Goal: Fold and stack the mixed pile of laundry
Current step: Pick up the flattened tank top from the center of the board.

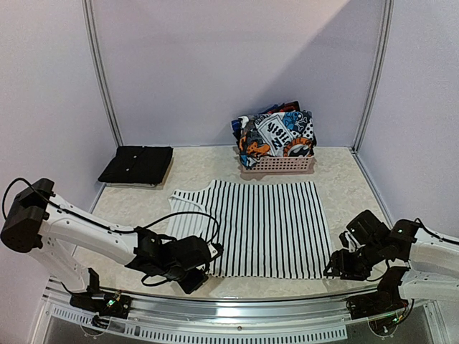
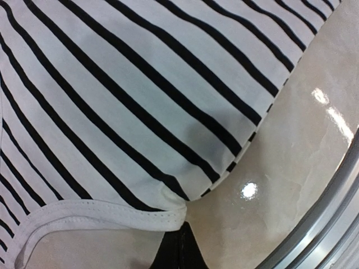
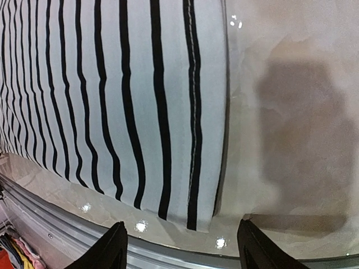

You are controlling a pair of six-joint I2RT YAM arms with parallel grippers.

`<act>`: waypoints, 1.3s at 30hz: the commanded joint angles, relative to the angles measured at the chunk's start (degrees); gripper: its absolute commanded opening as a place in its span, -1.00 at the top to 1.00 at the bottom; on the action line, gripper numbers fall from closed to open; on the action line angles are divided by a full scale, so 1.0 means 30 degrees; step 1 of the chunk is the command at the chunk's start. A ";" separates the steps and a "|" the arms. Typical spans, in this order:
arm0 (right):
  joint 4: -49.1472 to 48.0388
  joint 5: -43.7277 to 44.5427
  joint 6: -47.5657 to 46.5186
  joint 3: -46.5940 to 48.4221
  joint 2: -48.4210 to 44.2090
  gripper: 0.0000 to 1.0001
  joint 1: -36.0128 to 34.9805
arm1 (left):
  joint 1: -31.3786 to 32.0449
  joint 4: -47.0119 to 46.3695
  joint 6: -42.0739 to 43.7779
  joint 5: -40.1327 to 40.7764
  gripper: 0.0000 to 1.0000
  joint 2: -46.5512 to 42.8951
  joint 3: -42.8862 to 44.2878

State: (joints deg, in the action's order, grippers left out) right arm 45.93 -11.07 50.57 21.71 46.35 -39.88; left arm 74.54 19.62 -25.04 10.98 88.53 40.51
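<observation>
A white garment with thin black stripes point(image 1: 262, 226) lies spread flat in the middle of the table. My left gripper point(image 1: 203, 266) is at its near left corner. In the left wrist view its jaws are shut point(image 2: 182, 241), and the puckered corner by the white hem point(image 2: 174, 210) is pinched at their tip. My right gripper point(image 1: 336, 271) sits low at the near right corner. It is open point(image 3: 182, 249), and the striped garment's corner point(image 3: 202, 216) lies flat just ahead, between the two fingers and untouched. The rest of the pile, topped by a graphic print garment point(image 1: 276, 132), fills the basket.
The pink latticed basket point(image 1: 280, 165) stands at the back centre against the wall. A folded black garment point(image 1: 136, 165) lies at the back left. A metal rail point(image 1: 237, 304) runs along the near table edge, close under both grippers. Walls enclose three sides.
</observation>
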 commanded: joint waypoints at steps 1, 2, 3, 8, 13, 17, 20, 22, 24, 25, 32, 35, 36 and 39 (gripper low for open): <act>0.0001 -0.0529 0.0196 -0.0296 -0.0287 -0.30 -0.0185 | 0.0289 0.0007 -0.0004 -0.0112 1.00 0.0464 0.0149; -0.0400 -0.0715 0.0261 -0.0427 -0.0231 -0.25 -0.0188 | 0.0289 0.0022 -0.0004 -0.0094 1.00 0.0446 0.0149; -0.0688 -0.0805 0.0322 -0.0538 -0.0153 -0.21 -0.0184 | 0.0289 0.0023 -0.0004 -0.0095 1.00 0.0436 0.0137; -0.1227 -0.0864 0.0258 -0.0733 0.0560 -0.07 -0.0204 | 0.0289 0.0045 0.0024 -0.0103 1.00 0.0482 0.0118; -0.1448 -0.0677 0.0223 -0.0791 0.0606 0.09 -0.0192 | 0.0289 0.0051 -0.0004 -0.0078 1.00 0.0464 0.0119; -0.1585 -0.0620 0.0139 -0.0877 0.0792 0.28 -0.0184 | 0.0293 0.0076 -0.0004 -0.0038 1.00 0.0488 0.0119; -0.1545 -0.0573 0.0079 -0.0869 0.0845 0.39 -0.0207 | 0.0289 0.0093 -0.0011 -0.0020 1.00 0.0489 0.0127; -0.1543 -0.0480 0.0078 -0.0879 0.0797 0.46 -0.0212 | 0.0289 0.0096 -0.0004 -0.0019 1.00 0.0491 0.0145; -0.1555 -0.0371 0.0104 -0.0891 0.0705 0.53 -0.0185 | 0.0289 0.0089 -0.0004 -0.0032 1.00 0.0492 0.0148; -0.1565 -0.0333 0.0107 -0.0933 0.0666 0.55 -0.0199 | 0.0289 0.0109 -0.0004 -0.0014 1.00 0.0490 0.0163; -0.1697 -0.0264 0.0134 -0.1012 0.0591 0.72 -0.0188 | 0.0289 0.0087 -0.0004 -0.0018 1.00 0.0510 0.0150; -0.1737 -0.0234 0.0100 -0.1013 0.0603 0.76 -0.0193 | 0.0293 0.0110 0.0024 -0.0026 1.00 0.0518 0.0177; -0.1738 -0.0210 0.0106 -0.1007 0.0619 0.78 -0.0192 | 0.0289 0.0108 0.0025 -0.0017 1.00 0.0541 0.0192; -0.1842 -0.0224 0.0105 -0.1082 0.0606 0.87 -0.0206 | 0.0289 0.0129 0.0011 -0.0010 1.00 0.0549 0.0222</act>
State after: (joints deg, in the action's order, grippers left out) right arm 41.10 -12.53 50.94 19.42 48.49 -40.12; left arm 74.54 19.33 -25.06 11.00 88.64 40.56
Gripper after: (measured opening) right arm 0.089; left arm 0.010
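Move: The near right corner of the tank top lies just below the open right fingers, roughly 2 cm down, 1 cm to the left and level fore-and-aft. The corner already held by the left hand is about 37 cm to the right hand's left and level. The laundry basket stands some 50 cm ahead of the right hand and 12 cm left. From the left hand, the free corner is about 37 cm to the right, level. The right fingers close from well open to nearly shut and pinch the tank top's near right corner, while the hand sinks about 1 cm onto it with a slight shift left, then stays there. The left hand stays put, keeping its shut fingers on the opposite near corner. ##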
